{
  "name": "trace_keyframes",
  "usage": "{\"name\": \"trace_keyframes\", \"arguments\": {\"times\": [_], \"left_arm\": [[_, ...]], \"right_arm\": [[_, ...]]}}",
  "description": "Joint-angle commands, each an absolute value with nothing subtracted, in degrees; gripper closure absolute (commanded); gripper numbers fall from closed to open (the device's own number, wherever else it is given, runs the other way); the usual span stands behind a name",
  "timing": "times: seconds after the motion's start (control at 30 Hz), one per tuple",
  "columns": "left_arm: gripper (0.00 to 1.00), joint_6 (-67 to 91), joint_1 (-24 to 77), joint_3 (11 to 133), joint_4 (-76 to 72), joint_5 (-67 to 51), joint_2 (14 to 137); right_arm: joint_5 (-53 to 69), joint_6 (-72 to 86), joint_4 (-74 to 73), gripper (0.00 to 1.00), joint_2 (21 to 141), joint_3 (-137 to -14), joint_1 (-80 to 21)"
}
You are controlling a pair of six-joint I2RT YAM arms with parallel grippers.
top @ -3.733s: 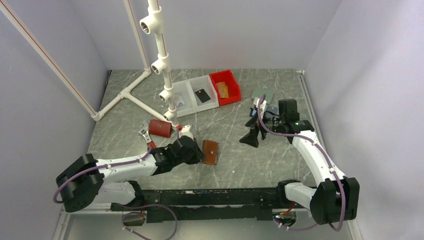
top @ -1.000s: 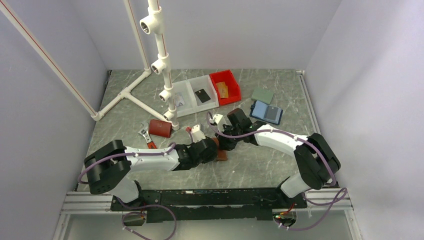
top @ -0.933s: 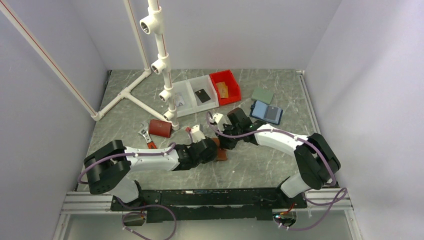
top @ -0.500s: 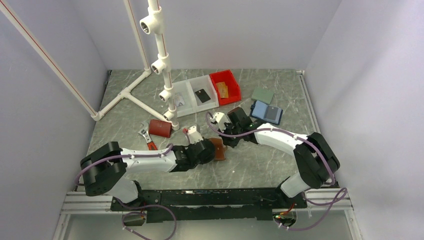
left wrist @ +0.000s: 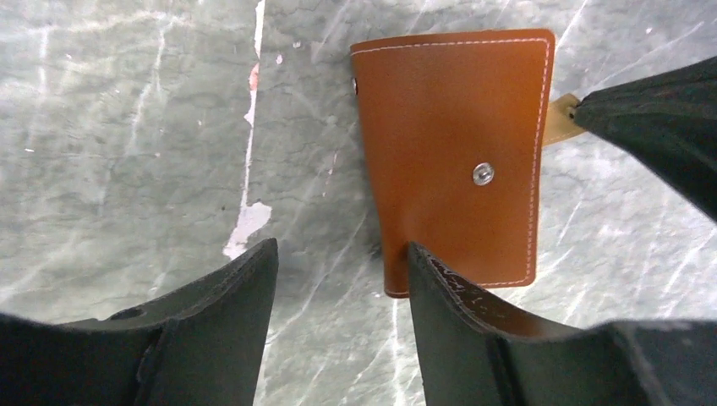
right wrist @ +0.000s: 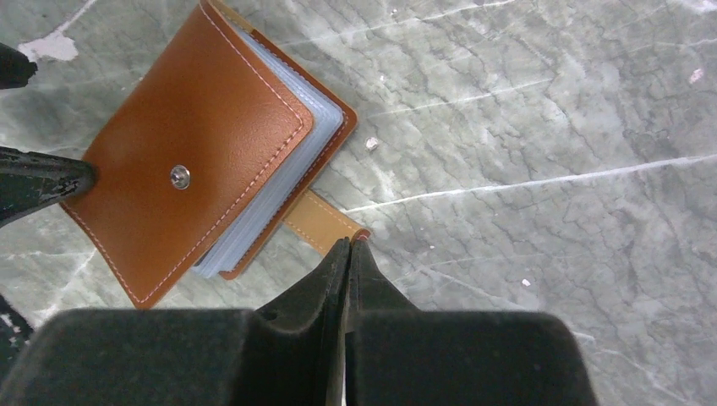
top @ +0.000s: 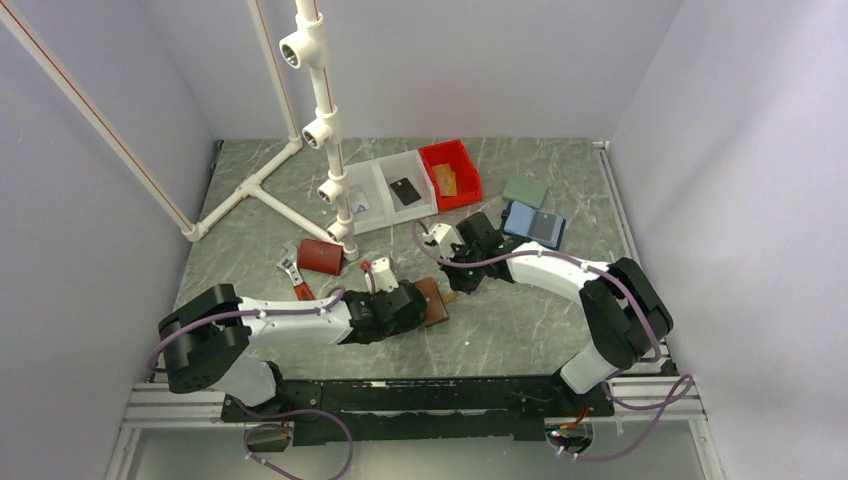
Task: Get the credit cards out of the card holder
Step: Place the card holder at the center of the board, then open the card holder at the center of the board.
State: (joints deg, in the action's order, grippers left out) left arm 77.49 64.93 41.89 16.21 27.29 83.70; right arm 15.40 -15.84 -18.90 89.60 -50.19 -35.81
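Observation:
The card holder lies closed on the table, a brown leather wallet with a metal snap. Pale blue sleeves show along its edge, and any credit cards inside are hidden. One black credit card lies in a clear bin. My left gripper is open at the holder's near corner, one fingertip overlapping its edge. My right gripper is shut on the tip of the holder's tan strap.
A clear two-part bin and a red bin stand at the back. A blue case and a pale green flat piece lie at the right. A dark red object, a wrench and a white pipe frame stand at the left.
My left gripper has opened and let go of the holder, which now lies flat. My right gripper has shifted slightly back and pinches the strap's tip.

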Motion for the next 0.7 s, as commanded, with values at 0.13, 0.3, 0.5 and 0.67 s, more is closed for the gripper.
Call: {"name": "trace_keyframes", "arguments": {"times": [0.13,0.3,0.5,0.67], "left_arm": [[0.33,55.96,65.8,42.08,13.76,19.66,75.7],[0.22,51.25,65.83,34.78,0.61,14.26,67.6],[0.01,55.95,65.82,32.23,-0.24,17.04,63.11],[0.0,56.1,65.74,32.17,2.23,17.76,61.07]], "right_arm": [[22.22,-13.66,-20.2,0.97,89.91,-52.89,-34.11],[23.3,-13.43,-20.3,0.96,90.0,-52.97,-33.68],[23.95,-13.44,-20.48,0.96,90.09,-53.01,-33.64],[24.15,-13.36,-20.48,0.96,90.07,-53.09,-33.6]]}}
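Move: The brown card holder lies flat just beside my half-open left hand, its middle roughly 5 cm to the right, 3 cm ahead and 2 cm lower; one fingertip is over its near left corner. From my left hand, the red wallet is some 20 cm left and 13 cm ahead, the wrench about 24 cm left and 9 cm ahead. From my closed right hand, at the strap end, the holder's middle is about 6 cm left and 2 cm back. I lift my left hand clear of the holder's near left corner, rising about 7 cm and drawing back some 3 cm towards my base, while it turns roughly 25 degrees clockwise, tips its fingers up a little and spreads them fully. My right hand stays low and shut by the strap end, only easing back and left a centimetre or so. ##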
